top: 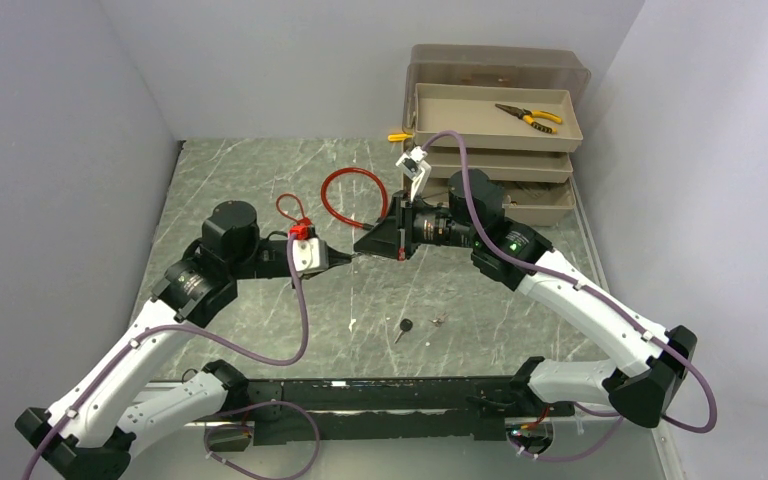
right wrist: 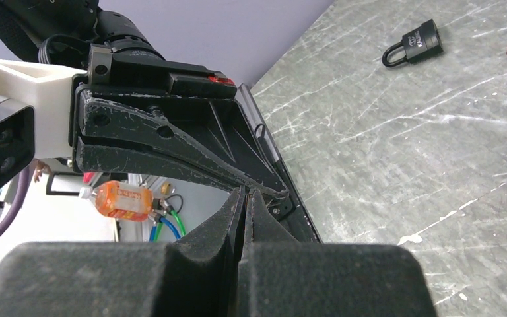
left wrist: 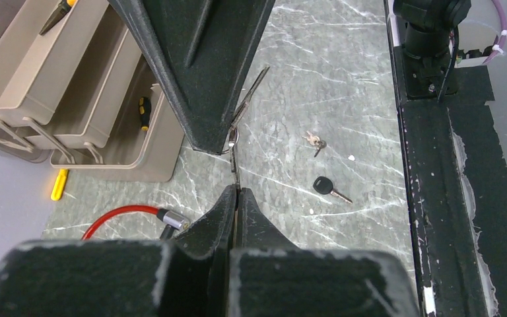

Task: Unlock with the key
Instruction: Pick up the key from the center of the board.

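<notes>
A thin metal key point(left wrist: 235, 173) on a small ring point(left wrist: 232, 139) is stretched between both grippers above the middle of the table. My left gripper point(left wrist: 237, 190) is shut on the key's lower end. My right gripper point(left wrist: 228, 135) points at it tip to tip, shut on the ring end, where a second thin blade point(left wrist: 256, 86) runs along its finger. In the top view the two grippers meet, left point(top: 346, 258) and right point(top: 364, 247). A black padlock point(right wrist: 414, 43) lies on the table in the right wrist view. The left arm hides it in the top view.
A black-headed key point(top: 403, 326) and a small pair of keys point(top: 440, 320) lie near the front. A red cable loop point(top: 345, 195) and a red lock point(top: 300, 231) are behind the grippers. Tan stacked trays point(top: 490, 135) with pliers point(top: 528, 117) stand at the back right.
</notes>
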Motion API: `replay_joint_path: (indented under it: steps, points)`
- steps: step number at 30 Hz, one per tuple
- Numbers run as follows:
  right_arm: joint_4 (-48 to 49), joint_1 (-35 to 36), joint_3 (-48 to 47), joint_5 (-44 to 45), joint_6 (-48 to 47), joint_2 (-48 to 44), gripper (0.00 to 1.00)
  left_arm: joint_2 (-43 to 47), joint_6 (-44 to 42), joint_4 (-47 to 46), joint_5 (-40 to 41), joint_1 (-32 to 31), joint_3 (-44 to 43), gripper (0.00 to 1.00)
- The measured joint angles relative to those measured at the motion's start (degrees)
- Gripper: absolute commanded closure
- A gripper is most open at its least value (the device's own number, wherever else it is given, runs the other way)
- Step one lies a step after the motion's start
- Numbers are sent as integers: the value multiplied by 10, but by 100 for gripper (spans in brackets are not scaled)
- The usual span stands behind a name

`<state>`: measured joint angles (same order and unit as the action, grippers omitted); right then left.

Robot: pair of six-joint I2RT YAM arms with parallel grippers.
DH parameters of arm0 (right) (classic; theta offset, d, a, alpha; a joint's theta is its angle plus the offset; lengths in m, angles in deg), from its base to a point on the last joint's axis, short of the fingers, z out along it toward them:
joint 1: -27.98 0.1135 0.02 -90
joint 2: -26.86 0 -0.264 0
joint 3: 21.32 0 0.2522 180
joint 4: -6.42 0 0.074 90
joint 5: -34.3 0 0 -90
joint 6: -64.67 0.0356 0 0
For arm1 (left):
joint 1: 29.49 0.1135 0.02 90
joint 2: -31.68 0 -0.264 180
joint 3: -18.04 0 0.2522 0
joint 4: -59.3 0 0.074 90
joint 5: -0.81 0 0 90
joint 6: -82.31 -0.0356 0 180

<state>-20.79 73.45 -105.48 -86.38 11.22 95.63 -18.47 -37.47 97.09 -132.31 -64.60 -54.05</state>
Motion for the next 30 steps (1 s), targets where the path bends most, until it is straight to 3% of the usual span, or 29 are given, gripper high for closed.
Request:
replay_joint_path:
  steps: [2,6,10,17,25,30]
  points:
    - [0,0,0,0,0,0,100,0,0,0,1,0,0,100]
    - [-2,0,0,1,-3,0,65,2,-12,4,6,-2,0,100]
    - [-8,-1,0,15,-16,-1,50,22,-95,21,17,-18,2,100]
    - [-45,-3,-10,38,-45,-18,48,118,-365,33,66,-54,63,100]
    - [-45,-3,-9,27,-49,-29,49,217,-718,-43,87,-66,240,100]
    - [-42,-5,1,4,-49,-28,50,226,-834,-108,84,-66,296,100]
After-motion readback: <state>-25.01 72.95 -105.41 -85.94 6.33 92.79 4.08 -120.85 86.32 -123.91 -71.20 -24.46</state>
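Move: The small keys on their ring hang between the two grippers, pinched by both: about 2 cm to the left gripper's right and 1 cm to the right gripper's left, level with each. From the left gripper the black-headed key lies on the table some 31 cm below, about 10 cm right and 1 cm ahead. At the same depth, the loose keys are 18 cm right and 2 cm ahead, the red cable lock's metal end 25 cm ahead and 5 cm right. Open the right gripper about halfway to let go of the keys and ease it some 1.5 cm to the right, clear of them. Keep the left gripper shut on its key and, with its fingers still pointing right, roll it roughly 85 degrees so its top side turns back towards the base, drawing it slightly left and back, then down about 5 cm. ##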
